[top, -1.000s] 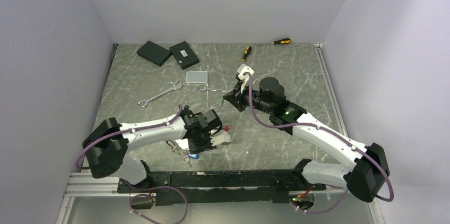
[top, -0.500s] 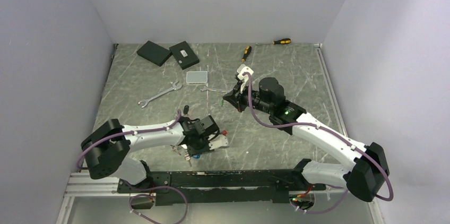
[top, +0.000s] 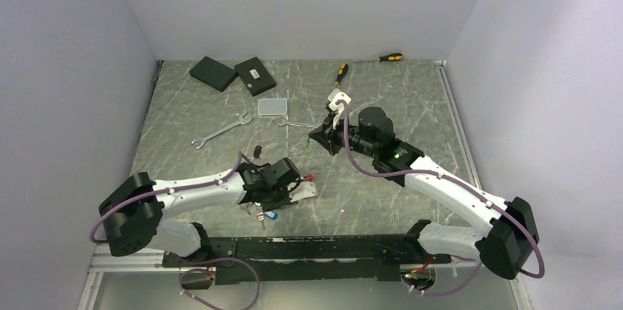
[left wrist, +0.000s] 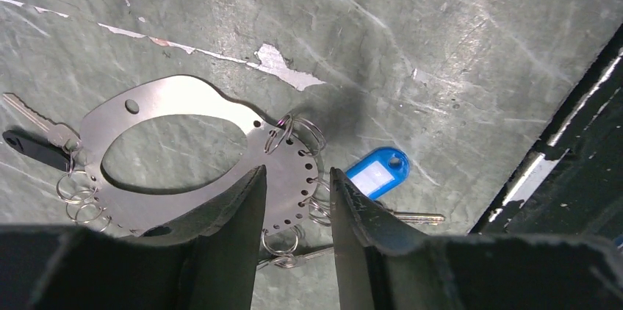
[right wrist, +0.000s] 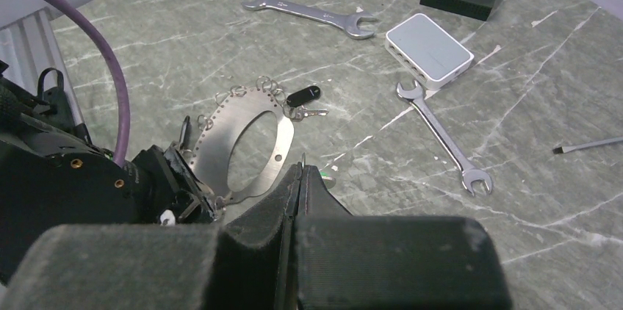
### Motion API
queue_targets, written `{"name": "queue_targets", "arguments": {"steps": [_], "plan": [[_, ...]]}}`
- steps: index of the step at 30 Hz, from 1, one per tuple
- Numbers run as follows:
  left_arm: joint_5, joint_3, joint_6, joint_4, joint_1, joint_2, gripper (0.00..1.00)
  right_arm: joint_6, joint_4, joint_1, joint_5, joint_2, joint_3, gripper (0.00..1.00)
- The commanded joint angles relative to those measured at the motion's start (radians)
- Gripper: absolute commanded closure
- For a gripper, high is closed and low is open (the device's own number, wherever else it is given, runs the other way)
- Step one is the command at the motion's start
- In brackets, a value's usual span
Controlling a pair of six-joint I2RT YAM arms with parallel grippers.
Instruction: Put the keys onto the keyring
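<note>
The keyring (left wrist: 176,95) is a flat silvery plate with an oval hole and a row of small holes carrying wire split rings; it lies flat on the table (right wrist: 208,150). My left gripper (left wrist: 297,172) hangs open over its perforated end, one finger on each side of that rim. A blue-tagged key (left wrist: 377,172) lies just right of the plate, and a black-tagged key (left wrist: 33,147) lies at its far left (right wrist: 303,94). My right gripper (right wrist: 302,165) is shut, held up mid-table. A thin wire ring pokes out of its tips, with a green tag (right wrist: 328,171) just past them.
Two silver wrenches (right wrist: 308,13) (right wrist: 443,137) and a small white box (right wrist: 428,51) lie further back. Two black boxes (top: 214,73) (top: 255,75) and two screwdrivers (top: 340,73) (top: 389,56) sit near the rear wall. The black base rail (left wrist: 573,141) runs close beside the blue tag.
My left arm has stretched lower and flatter, its shoulder swinging left, while the gripper stays over the plate. The right arm has not moved.
</note>
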Motion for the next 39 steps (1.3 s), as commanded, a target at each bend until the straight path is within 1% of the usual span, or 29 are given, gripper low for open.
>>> {"name": "queue_targets", "arguments": {"steps": [1,5,14,20,21,22,24,25,26,29,31,32,33,35,36,37,39], "plan": [[0.054,-0.021,0.007,0.041,-0.004,-0.025,0.56,-0.006,0.021,0.004,-0.008,-0.008,0.016,1.00],[0.061,-0.024,-0.001,0.054,-0.004,0.013,0.56,-0.008,0.024,0.004,-0.003,-0.010,0.013,1.00],[0.057,-0.031,0.005,0.088,-0.005,0.045,0.54,-0.004,0.027,0.006,0.005,-0.013,0.004,1.00],[0.034,-0.029,0.030,0.117,-0.005,0.102,0.62,0.036,0.040,0.006,0.035,-0.031,-0.056,1.00],[0.019,-0.030,0.043,0.117,-0.005,0.113,0.64,0.044,0.044,0.006,0.047,-0.039,-0.080,1.00],[0.003,-0.028,0.048,0.119,-0.007,0.123,0.68,0.052,0.047,0.005,0.057,-0.047,-0.097,1.00],[-0.017,-0.019,0.054,0.121,-0.011,0.130,0.84,0.072,0.052,0.006,0.079,-0.061,-0.125,1.00],[-0.023,-0.015,0.061,0.122,-0.011,0.128,0.97,0.088,0.055,0.005,0.090,-0.066,-0.140,1.00],[-0.026,-0.013,0.067,0.121,-0.011,0.120,1.00,0.105,0.063,0.006,0.101,-0.070,-0.156,1.00],[-0.014,-0.005,0.094,0.098,-0.010,0.073,1.00,0.171,0.095,0.006,0.152,-0.063,-0.206,1.00],[0.016,0.003,0.108,0.071,-0.004,0.029,1.00,0.205,0.091,0.004,0.157,-0.040,-0.224,1.00],[0.036,0.010,0.113,0.049,0.002,-0.004,1.00,0.212,0.078,0.004,0.155,-0.020,-0.226,0.92],[0.057,0.022,0.118,0.023,0.011,-0.029,1.00,0.215,0.065,0.004,0.153,-0.005,-0.226,0.82],[0.099,0.044,0.129,-0.026,0.028,-0.084,1.00,0.214,0.048,0.004,0.151,0.014,-0.228,0.55],[0.128,0.055,0.136,-0.049,0.038,-0.110,1.00,0.209,0.050,0.004,0.150,0.012,-0.231,0.48],[0.160,0.065,0.139,-0.070,0.050,-0.136,1.00,0.200,0.057,0.004,0.146,-0.003,-0.235,0.44],[0.218,0.086,0.140,-0.103,0.075,-0.172,1.00,0.175,0.088,0.004,0.137,-0.036,-0.238,0.41]]}}
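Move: My left hand, half open, hangs just above the near end of the metal keyring plate. The split rings on that end are about 1 cm ahead, 1 cm right and 2 cm below, and the plate's middle is 6 cm ahead and 2 cm left. The blue tag lies some 4 cm straight back, the black tag 13 cm ahead and 3 cm left. From my right hand, shut with the green-tagged key hanging 3 cm straight below its tips, the plate's middle is roughly 13 cm left, 4 cm back and 23 cm down. I sink my left hand about 2 cm to the keyring plate's near end, edge it forward, shut the fingers on a split ring at that end, then lift some 4 cm. My right hand waits, then drops about 11 cm and drifts 3 cm right, its wrist tipping down and turning clockwise. Near the bottom its fingers open to about half and let go of the green-tagged key. ##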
